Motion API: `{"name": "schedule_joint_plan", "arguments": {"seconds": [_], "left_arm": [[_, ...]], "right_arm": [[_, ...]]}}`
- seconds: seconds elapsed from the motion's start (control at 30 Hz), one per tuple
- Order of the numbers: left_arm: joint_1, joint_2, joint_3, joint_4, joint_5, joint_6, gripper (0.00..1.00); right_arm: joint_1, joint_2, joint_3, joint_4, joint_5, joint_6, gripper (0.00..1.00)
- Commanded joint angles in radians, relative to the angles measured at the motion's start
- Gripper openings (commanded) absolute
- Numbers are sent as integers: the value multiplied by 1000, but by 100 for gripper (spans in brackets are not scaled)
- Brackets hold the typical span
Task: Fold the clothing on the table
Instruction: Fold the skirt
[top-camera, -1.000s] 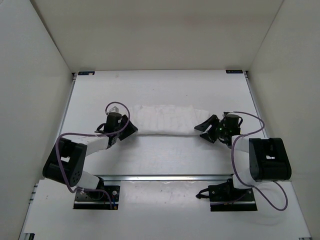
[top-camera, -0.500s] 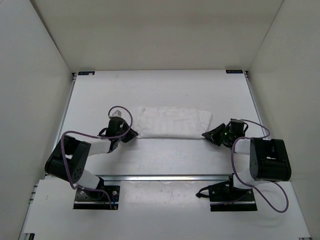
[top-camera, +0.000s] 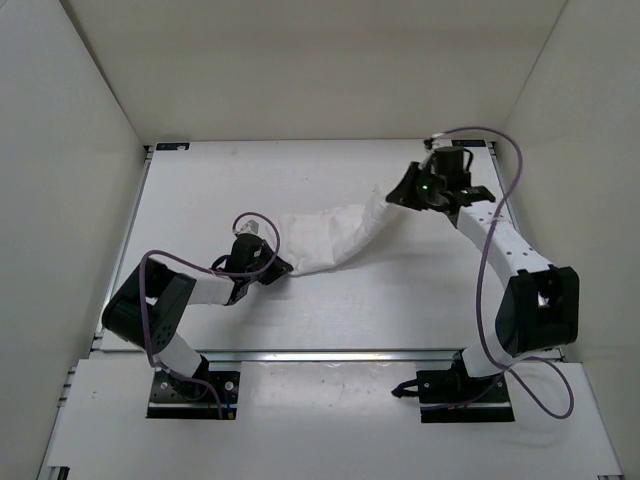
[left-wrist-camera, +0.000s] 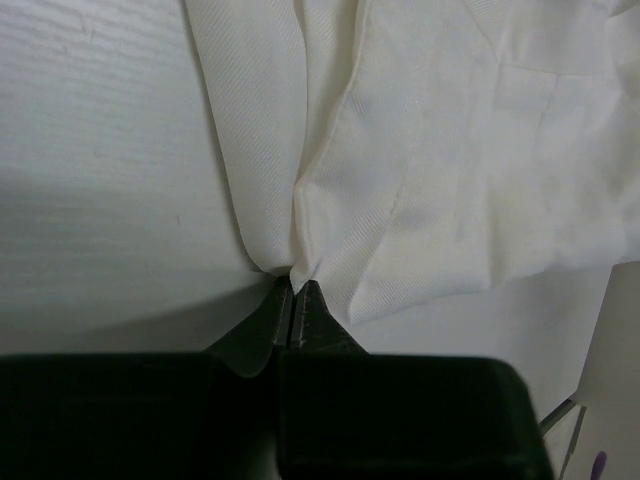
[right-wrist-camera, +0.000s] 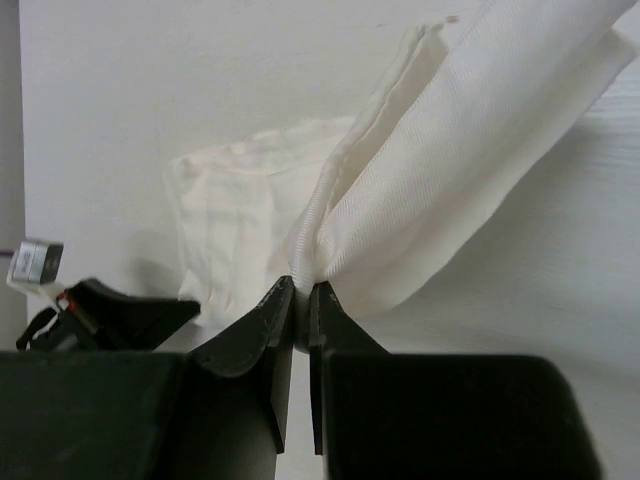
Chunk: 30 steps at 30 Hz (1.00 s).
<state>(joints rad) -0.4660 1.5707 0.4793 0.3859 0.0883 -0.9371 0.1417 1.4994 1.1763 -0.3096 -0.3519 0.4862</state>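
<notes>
The clothing (top-camera: 330, 232) is a white, creased cloth stretched slantwise across the table (top-camera: 330, 165), from near left up to far right. My left gripper (top-camera: 283, 267) is shut on its near-left corner; in the left wrist view the cloth (left-wrist-camera: 430, 170) bunches into the closed tips (left-wrist-camera: 297, 288). My right gripper (top-camera: 392, 195) is shut on the other end and holds it raised above the far right of the table. In the right wrist view the cloth (right-wrist-camera: 440, 170) hangs in a fold from the pinching tips (right-wrist-camera: 303, 290).
White walls enclose the table on three sides. A metal rail (top-camera: 330, 353) runs along the near edge, with both arm bases (top-camera: 195, 392) in front of it. Purple cables (top-camera: 500, 145) loop off each arm.
Both grippers have shut on the cloth's ends. The right arm has swung from the near right to the far right, lifting its end, so the cloth now runs slantwise. The left gripper shifted slightly right.
</notes>
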Motion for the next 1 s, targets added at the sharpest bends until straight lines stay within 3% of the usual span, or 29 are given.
{"name": "schedule_joint_plan", "arguments": {"seconds": [0.0, 0.3, 0.73, 0.8, 0.9, 0.97], "left_arm": [[3, 25, 42, 24, -15, -9, 0], [23, 12, 44, 31, -12, -3, 0], [18, 0, 15, 44, -5, -3, 3], [38, -1, -11, 54, 4, -2, 5], [41, -9, -13, 65, 34, 7, 24], [44, -21, -13, 62, 37, 17, 33]], "right_arm": [[142, 86, 97, -157, 76, -101, 1], [470, 317, 325, -134, 136, -107, 0], [590, 486, 379, -69, 42, -89, 0], [575, 501, 387, -66, 4, -92, 0], [559, 539, 431, -114, -106, -104, 0], [552, 561, 467, -144, -152, -119, 8]]}}
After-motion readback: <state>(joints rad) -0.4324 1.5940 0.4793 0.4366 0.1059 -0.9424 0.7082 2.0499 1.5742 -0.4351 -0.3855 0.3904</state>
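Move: The right hand, holding the lifted right end of the skirt, is taking it to the skirt's near left corner, about 27 cm to its left, 11 cm back and 18 cm below. The far left corner lies some 31 cm left and 5 cm ahead, and the middle of the lying part about 18 cm left and 2 cm back, both also 18 cm below. The left hand already has that near left corner pinched between its fingertips, right at its hand point. The right hand keeps its grip on the skirt's right end and sweeps it fast to the left over the lying part, about 25 cm in all, soon also sinking some 10 cm and drawing back about 8 cm, while it turns roughly 35 degrees counter-clockwise, slowing as it comes in just beside the left gripper. The left hand stays down at the near left corner as an anchor, shifting only about a centimetre, and right at the end its fingers begin to spread around the cloth. ##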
